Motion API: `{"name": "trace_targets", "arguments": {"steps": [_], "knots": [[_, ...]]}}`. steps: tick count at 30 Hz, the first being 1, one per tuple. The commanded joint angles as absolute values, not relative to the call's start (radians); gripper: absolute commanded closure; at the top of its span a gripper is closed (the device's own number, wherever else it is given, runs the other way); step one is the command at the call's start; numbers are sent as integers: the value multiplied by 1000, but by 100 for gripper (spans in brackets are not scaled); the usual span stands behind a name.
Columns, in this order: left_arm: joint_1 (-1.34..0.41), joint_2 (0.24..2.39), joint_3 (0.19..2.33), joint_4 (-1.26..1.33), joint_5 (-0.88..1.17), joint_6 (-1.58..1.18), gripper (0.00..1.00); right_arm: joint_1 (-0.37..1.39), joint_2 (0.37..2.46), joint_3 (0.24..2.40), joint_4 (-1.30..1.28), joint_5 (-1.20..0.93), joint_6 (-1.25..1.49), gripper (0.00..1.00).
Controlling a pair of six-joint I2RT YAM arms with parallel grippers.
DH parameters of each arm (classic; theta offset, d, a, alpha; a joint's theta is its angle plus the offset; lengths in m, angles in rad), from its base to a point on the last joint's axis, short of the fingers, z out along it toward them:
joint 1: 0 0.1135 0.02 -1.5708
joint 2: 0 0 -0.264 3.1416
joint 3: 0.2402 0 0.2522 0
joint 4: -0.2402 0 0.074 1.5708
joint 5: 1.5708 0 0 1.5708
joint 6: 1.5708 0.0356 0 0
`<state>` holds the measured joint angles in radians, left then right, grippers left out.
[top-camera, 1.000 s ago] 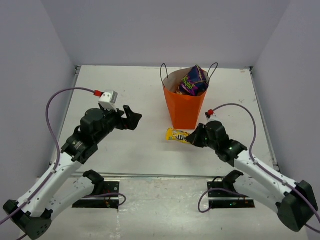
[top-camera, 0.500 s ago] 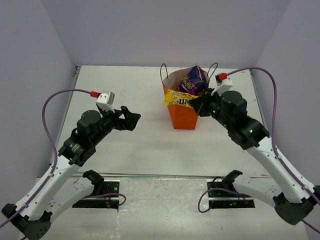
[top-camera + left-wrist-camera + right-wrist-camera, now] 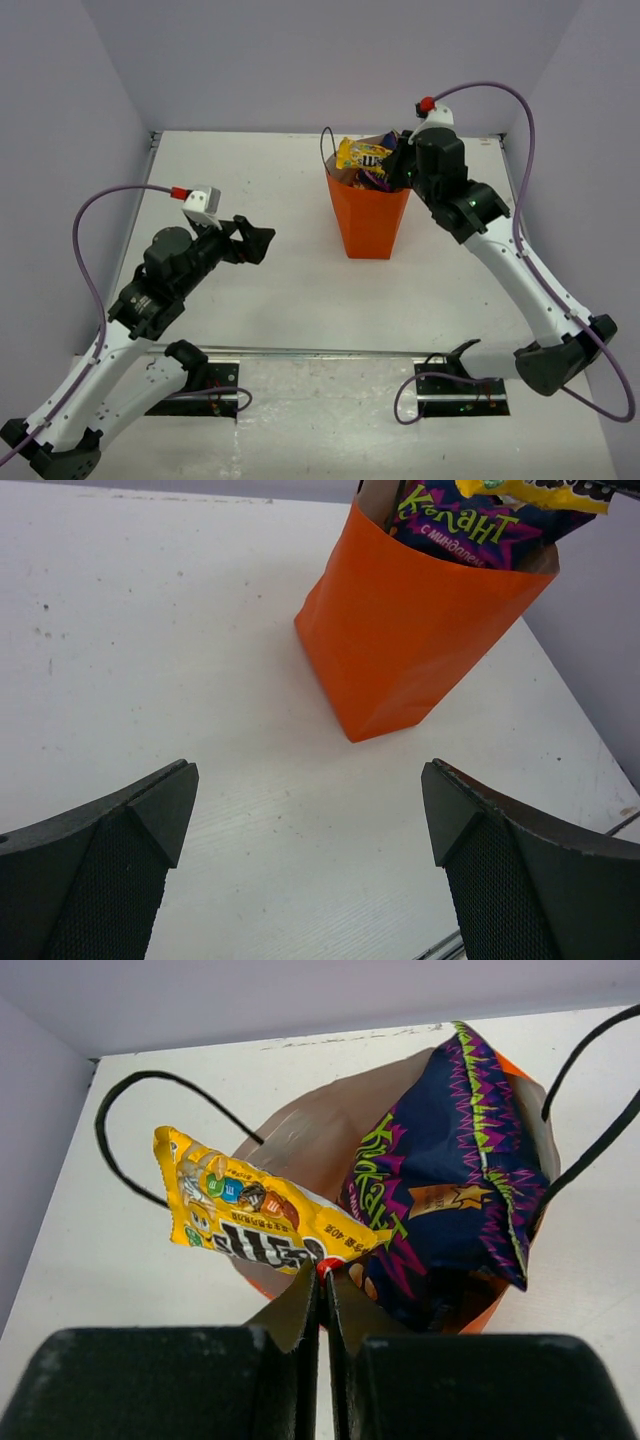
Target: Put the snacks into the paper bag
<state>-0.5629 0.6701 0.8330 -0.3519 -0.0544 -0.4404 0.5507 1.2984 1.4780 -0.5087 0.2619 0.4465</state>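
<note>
The orange paper bag (image 3: 369,212) stands upright at the table's middle back, black cord handles up. A dark purple nut bag (image 3: 452,1200) sticks out of its mouth. My right gripper (image 3: 325,1278) is shut on the corner of a small yellow pack (image 3: 255,1215), which hangs level just above the bag's open mouth (image 3: 361,155). My left gripper (image 3: 308,780) stands wide open over bare table left of the paper bag (image 3: 410,640), with nothing between its fingers. The purple bag (image 3: 470,525) and the yellow pack (image 3: 540,490) show at the top of the left wrist view.
White table (image 3: 290,280) walled by pale panels on three sides. A metal rail (image 3: 320,352) runs along the near edge by the arm bases. Cables loop from both wrists.
My right gripper carried the yellow pack from the table in front of the bag up to above the bag's mouth. The left arm drew back slightly, still open.
</note>
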Motion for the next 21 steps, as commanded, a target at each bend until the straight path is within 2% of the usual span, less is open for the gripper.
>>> {"name": "trace_targets", "arguments": {"steps": [1,3,4,5,6,7,8,12,16,21], "knots": [[-558,653,830,-364,-87,-413,0,529,1345,1548,-497,313,411,100],[-558,652,827,-364,-86,-416,0,526,1362,1563,-495,354,400,100],[-558,653,827,-362,-86,-417,0,525,1371,1574,-495,370,396,93],[-557,655,825,-362,-81,-420,0,523,1387,1591,-497,380,381,74],[-557,658,825,-364,-80,-420,0,523,1390,1597,-497,391,373,51],[-557,660,825,-362,-80,-422,0,523,1391,1604,-495,400,370,9],[-557,661,825,-364,-80,-422,0,523,1390,1618,-495,406,370,1],[-557,666,836,-367,-92,-411,0,525,1303,1618,-459,385,345,1],[-558,667,850,-380,-142,-364,0,525,1117,1446,-295,350,281,1],[-558,666,848,-388,-196,-330,0,525,922,1267,-255,354,317,1]]}}
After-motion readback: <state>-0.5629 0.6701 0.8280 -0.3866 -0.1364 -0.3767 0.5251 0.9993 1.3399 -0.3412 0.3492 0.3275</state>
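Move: The right hand is above the paper bag's near rim with the yellow M&M's pack still pinched in its fingers, the pack's middle about 5 cm left and 2 cm ahead. The bag's mouth is centred some 6 cm ahead, 1 cm left and 9 cm below; the Krokant pack sticks up in it, about 8 cm ahead, 2 cm right and 6 cm down. The bag's left handle stands 13 cm left, 7 cm ahead and 2 cm lower. From the left hand the mouth is about 18 cm ahead, 26 cm right and 3 cm lower. Still carrying the yellow pack, the right hand eases about 3 cm farther forward and slightly right over the bag's mouth, then spreads its fingers wide from fully shut and lets go of the pack. At once it reverses away from the bag, pulling back and up some 8 cm each way and about 5 cm to the right while the fingers tilt up nearly 20 degrees and stay wide open, and the empty left hand drifts a couple of centimetres left and down. ##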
